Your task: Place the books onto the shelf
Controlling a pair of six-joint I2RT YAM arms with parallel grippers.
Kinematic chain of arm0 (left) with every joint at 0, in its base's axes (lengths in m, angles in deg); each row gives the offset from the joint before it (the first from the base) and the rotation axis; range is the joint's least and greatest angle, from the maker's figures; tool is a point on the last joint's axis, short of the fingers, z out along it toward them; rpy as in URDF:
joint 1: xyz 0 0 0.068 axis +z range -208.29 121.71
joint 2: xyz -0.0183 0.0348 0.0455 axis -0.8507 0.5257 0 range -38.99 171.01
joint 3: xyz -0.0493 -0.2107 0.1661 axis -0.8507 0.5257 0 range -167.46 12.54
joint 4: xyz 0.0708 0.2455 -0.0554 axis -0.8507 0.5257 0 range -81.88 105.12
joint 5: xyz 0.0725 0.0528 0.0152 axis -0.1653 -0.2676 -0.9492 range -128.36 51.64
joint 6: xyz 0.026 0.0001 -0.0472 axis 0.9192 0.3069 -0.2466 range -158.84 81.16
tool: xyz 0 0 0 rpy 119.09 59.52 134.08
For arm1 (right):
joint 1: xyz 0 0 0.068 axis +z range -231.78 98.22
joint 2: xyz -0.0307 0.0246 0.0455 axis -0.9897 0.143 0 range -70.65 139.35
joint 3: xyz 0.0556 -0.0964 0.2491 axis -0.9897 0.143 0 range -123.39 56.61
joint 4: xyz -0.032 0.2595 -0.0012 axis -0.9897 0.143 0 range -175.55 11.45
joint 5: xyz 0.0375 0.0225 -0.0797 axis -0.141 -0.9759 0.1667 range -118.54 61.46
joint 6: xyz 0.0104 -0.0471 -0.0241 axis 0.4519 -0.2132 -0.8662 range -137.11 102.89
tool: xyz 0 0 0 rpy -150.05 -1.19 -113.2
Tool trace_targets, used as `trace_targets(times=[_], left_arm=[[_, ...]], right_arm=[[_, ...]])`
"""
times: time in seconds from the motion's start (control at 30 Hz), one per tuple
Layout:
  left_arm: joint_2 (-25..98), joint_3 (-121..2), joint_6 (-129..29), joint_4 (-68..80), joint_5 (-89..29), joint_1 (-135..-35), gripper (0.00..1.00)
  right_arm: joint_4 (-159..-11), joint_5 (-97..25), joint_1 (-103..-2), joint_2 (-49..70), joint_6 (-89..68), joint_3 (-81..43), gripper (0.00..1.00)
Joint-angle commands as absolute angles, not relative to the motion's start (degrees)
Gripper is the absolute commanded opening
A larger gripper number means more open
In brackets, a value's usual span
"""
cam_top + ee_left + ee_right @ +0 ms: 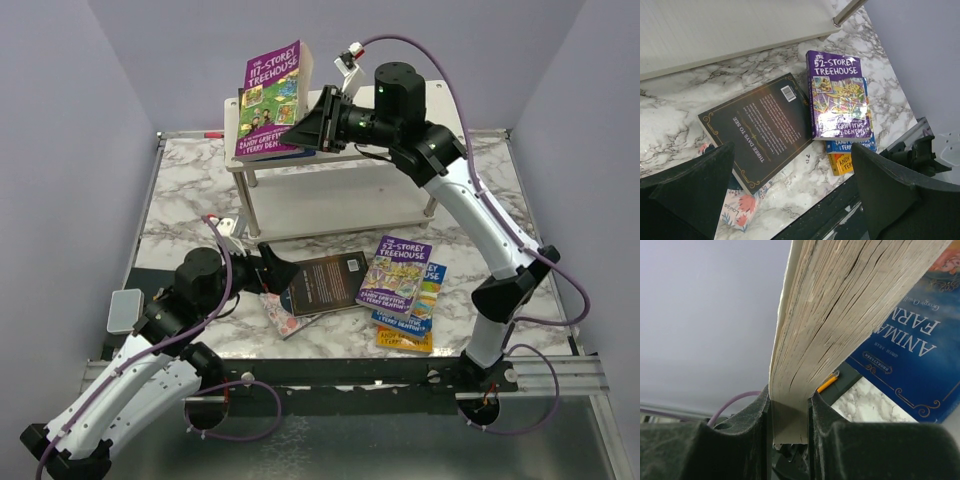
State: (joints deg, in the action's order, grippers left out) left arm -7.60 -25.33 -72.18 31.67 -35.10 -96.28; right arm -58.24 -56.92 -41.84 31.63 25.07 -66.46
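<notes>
My right gripper [312, 125] is shut on the page edge of a purple "Storey Treehouse" book [275, 100], held tilted upright over the top tier of the white shelf [330, 205]. Its cream pages [840, 305] sit pinched between the right gripper's [790, 405] fingers. The blue "Animal Farm" [910, 360] lies beneath it. My left gripper [268, 268] hangs open well above the table beside the dark brown book [760, 125], which rests on a pink floral book [737, 210]. Right of those, a purple book [840, 95] tops a blue one [850, 146] and an orange one [842, 162].
A small grey case [125, 310] lies at the table's left edge. A black and metal rail [400, 375] runs along the near edge. The shelf's lower tier [730, 25] and a leg [850, 10] stand just beyond the loose books. Purple walls close in on three sides.
</notes>
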Motion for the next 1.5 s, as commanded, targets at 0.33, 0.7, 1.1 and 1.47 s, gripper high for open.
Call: trace_targets(times=[0.33, 0.7, 1.1, 1.47], left_arm=[[-7.4, -24.2, -71.4, 29.6, -32.6, -96.3, 0.99], [-7.0, -24.2, -71.4, 29.5, -32.8, -96.3, 0.99], [-6.8, -24.3, -71.4, 29.6, -33.2, -96.3, 0.99], [-6.8, -24.2, -71.4, 29.5, -33.1, -96.3, 0.99]], right_arm=[[-60.4, -74.4, -47.8, 40.9, 35.7, -74.2, 0.07], [-61.0, -74.4, -49.9, 41.8, 37.7, -71.5, 0.55], [-50.5, -64.9, -50.1, 40.1, 30.5, -73.1, 0.69], [-42.5, -53.3, -50.1, 38.1, 23.8, -77.1, 0.74]])
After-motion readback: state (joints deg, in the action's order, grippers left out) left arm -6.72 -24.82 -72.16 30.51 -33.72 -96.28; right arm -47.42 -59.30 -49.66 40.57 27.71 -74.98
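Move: The right gripper grips the 117-Storey Treehouse book near its near right corner; the book's middle is roughly 7 cm ahead, 4 cm left and 2 cm higher. The book's landing place, the Animal Farm book on the shelf top, has its middle about 7 cm ahead, 2 cm left and 6 cm below. The bare shelf top begins to the right, its middle about 7 cm ahead, 12 cm right and 7 cm below. From the left gripper, Animal Farm is some 22 cm ahead, straight in line and 17 cm up. Bring the right gripper forward and down, about 4 cm each way, tipping it some 15 to 20 degrees to lay the held Treehouse book flat on Animal Farm. Then open the fingers to about three-quarters and ease on another 3 cm forward and as far right, undoing part of the tip, with the fingers still around the book's right edge. ##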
